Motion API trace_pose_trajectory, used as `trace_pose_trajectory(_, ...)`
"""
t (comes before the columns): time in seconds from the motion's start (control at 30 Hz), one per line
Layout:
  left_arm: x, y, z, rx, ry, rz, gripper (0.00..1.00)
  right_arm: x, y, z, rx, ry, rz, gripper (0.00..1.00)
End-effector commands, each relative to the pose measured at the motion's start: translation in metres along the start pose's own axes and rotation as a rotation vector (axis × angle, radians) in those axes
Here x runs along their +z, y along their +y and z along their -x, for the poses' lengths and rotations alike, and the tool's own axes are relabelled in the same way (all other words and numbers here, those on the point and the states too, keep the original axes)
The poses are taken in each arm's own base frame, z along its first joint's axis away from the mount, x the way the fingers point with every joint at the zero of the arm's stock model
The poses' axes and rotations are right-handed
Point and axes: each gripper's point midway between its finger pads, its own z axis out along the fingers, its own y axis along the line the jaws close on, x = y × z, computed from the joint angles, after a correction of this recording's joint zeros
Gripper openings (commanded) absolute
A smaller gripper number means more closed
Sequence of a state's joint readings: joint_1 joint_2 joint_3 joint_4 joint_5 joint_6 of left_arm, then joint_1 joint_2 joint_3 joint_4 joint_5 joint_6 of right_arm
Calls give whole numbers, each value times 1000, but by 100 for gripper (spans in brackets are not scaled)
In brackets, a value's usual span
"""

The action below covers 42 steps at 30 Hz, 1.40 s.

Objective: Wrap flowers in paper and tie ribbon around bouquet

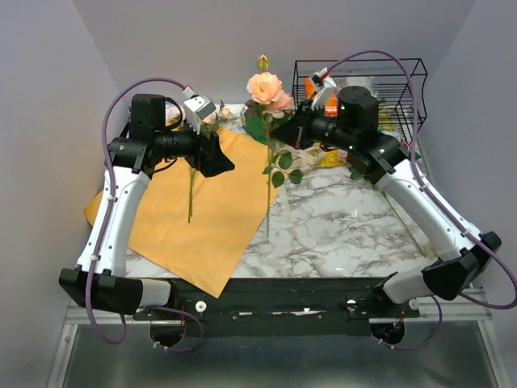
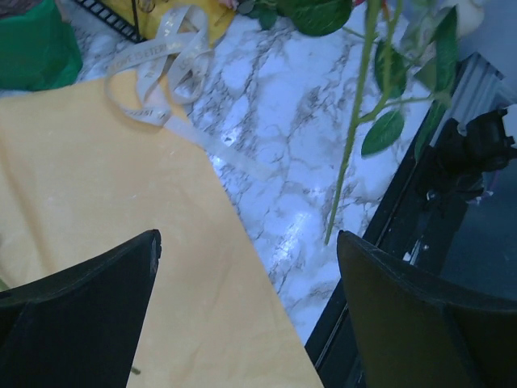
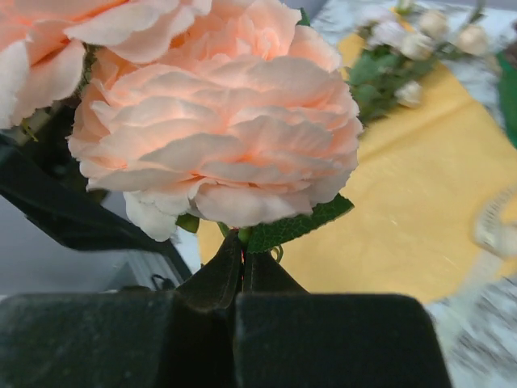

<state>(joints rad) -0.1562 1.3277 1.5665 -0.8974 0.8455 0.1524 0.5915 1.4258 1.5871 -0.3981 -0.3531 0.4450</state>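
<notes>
The orange paper (image 1: 194, 218) lies flat on the left of the marble table. A thin-stemmed sprig of small cream flowers (image 1: 191, 190) rests on it, also seen far off in the right wrist view (image 3: 404, 40). My right gripper (image 1: 281, 131) is shut on the stem just under the big pale pink roses (image 3: 218, 137), holding them upright with the stem (image 2: 351, 137) hanging clear of the table. My left gripper (image 2: 249, 242) hangs wide open above the paper's right edge, empty. The cream ribbon (image 2: 161, 65) lies in loose loops beside the paper.
A black wire basket (image 1: 363, 81) stands at the back right, with a yellow packet (image 1: 329, 158) in front of it. A green object (image 2: 32, 48) sits near the ribbon. The table's black front rail (image 1: 307, 287) runs along the near edge.
</notes>
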Motion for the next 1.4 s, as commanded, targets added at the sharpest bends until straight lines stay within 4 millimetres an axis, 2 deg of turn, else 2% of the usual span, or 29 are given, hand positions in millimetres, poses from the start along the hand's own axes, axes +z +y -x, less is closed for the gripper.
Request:
trace_pose_trajectory(0.0,6,-27,14,-37,-83,-110,99,30,62,49,94,-154,185,1)
trace_pose_trajectory(0.03,9,-25,13,-55,-80,-92,99,33,76,48,94,-148,218,1)
trace_pose_trajectory(0.07,11,-24,13,-51,-83,-87,99,45,78,43,102,-122,232,1)
trace_pose_trajectory(0.13,15,-25,9,-56,-74,-92,99,48,95,49,115,-122,275,1)
trace_pose_trajectory(0.23,18,-27,9,-71,-82,-104,99,55,105,49,123,-112,313,1)
trace_pose_trajectory(0.27,18,-29,9,-73,-84,-119,97,58,105,48,125,-107,314,1)
trace_pose_trajectory(0.33,19,-30,9,-81,-85,-130,85,62,102,47,128,-105,309,1)
trace_pose_trajectory(0.37,19,-32,9,-91,-84,-141,60,63,102,47,128,-105,307,1)
trace_pose_trajectory(0.47,19,-29,10,-131,-91,-116,0,68,93,42,107,-106,276,1)
trace_pose_trajectory(0.5,19,-20,9,-147,-91,-71,0,70,88,38,103,-93,250,1)
trace_pose_trajectory(0.53,19,-14,8,-159,-89,-43,0,70,80,36,66,-93,218,20)
trace_pose_trajectory(0.57,20,-7,5,-178,-83,-8,0,71,68,37,51,-108,152,32)
trace_pose_trajectory(0.6,17,13,2,-213,-82,85,0,71,55,29,38,-81,89,41)
trace_pose_trajectory(0.63,18,25,-3,-242,-73,128,0,68,42,28,-6,-80,39,58)
trace_pose_trajectory(0.67,16,37,-10,-272,-61,176,0,60,32,34,-26,-103,-19,64)
trace_pose_trajectory(0.7,15,51,-15,-298,-50,218,0,56,18,24,-36,-72,-75,69)
trace_pose_trajectory(0.73,12,75,-24,-336,-34,287,0,51,5,24,-69,-72,-118,75)
trace_pose_trajectory(0.77,11,89,-30,-357,-20,324,0,39,-2,30,-85,-99,-164,83)
trace_pose_trajectory(0.8,9,102,-35,-372,-2,360,0,34,-13,25,-94,-82,-202,85)
trace_pose_trajectory(0.83,8,132,-49,-358,50,456,0,29,-27,19,-118,-69,-242,88)
trace_pose_trajectory(0.93,11,174,-66,-345,123,569,0,11,-49,13,-162,-44,-347,91)
trace_pose_trajectory(0.97,10,186,-69,-344,138,594,0,9,-57,4,-167,-20,-372,92)
trace_pose_trajectory(1.0,11,194,-67,-342,140,603,0,3,-61,1,-174,-11,-398,92)
trace_pose_trajectory(1.07,17,219,-83,-365,194,639,0,-3,-74,-9,-196,20,-440,93)
trace_pose_trajectory(1.1,19,226,-77,-358,195,647,0,-7,-82,-14,-204,36,-474,93)
trace_pose_trajectory(1.17,30,243,-95,-394,254,657,0,-14,-94,-20,-219,62,-520,96)
trace_pose_trajectory(1.2,24,256,-94,-406,248,680,0,-19,-104,-29,-220,100,-554,96)
trace_pose_trajectory(1.33,40,280,-125,-459,331,696,1,-44,-154,-49,-193,193,-678,97)
trace_pose_trajectory(1.37,42,282,-130,-466,342,694,12,-52,-161,-49,-194,197,-706,97)
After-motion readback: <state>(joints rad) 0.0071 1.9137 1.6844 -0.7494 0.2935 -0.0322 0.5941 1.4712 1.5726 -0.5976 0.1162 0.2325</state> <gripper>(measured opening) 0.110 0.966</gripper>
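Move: The peach rose spray is already hanging from the right hand's shut fingers, and the stretch of its stem that the open left hand goes for lies about 11 cm to that hand's right, level with it in reach and some 4 cm below. From the left hand the flowers on the paper are some 19 cm ahead, 12 cm left and 30 cm down; the ribbon is about 14 cm ahead, 19 cm right and 33 cm down. The left gripper lies about 12 cm left of the right hand, 3 cm back and 5 cm lower. The right hand swings the rose about 10 cm left and 5 cm up into the left hand, which edges some 3 cm right and pinches the stem below the blossoms; the right fingers then open, let go of the rose and draw off some 17 cm to the right while sinking about 13 cm. Once it has its grip, the left hand keeps hold and carries the rose down about 20 cm, forward 18 and left 15 towards the flowers on the paper, turning some 35 degrees counter-clockwise and tipping its fingers down. ##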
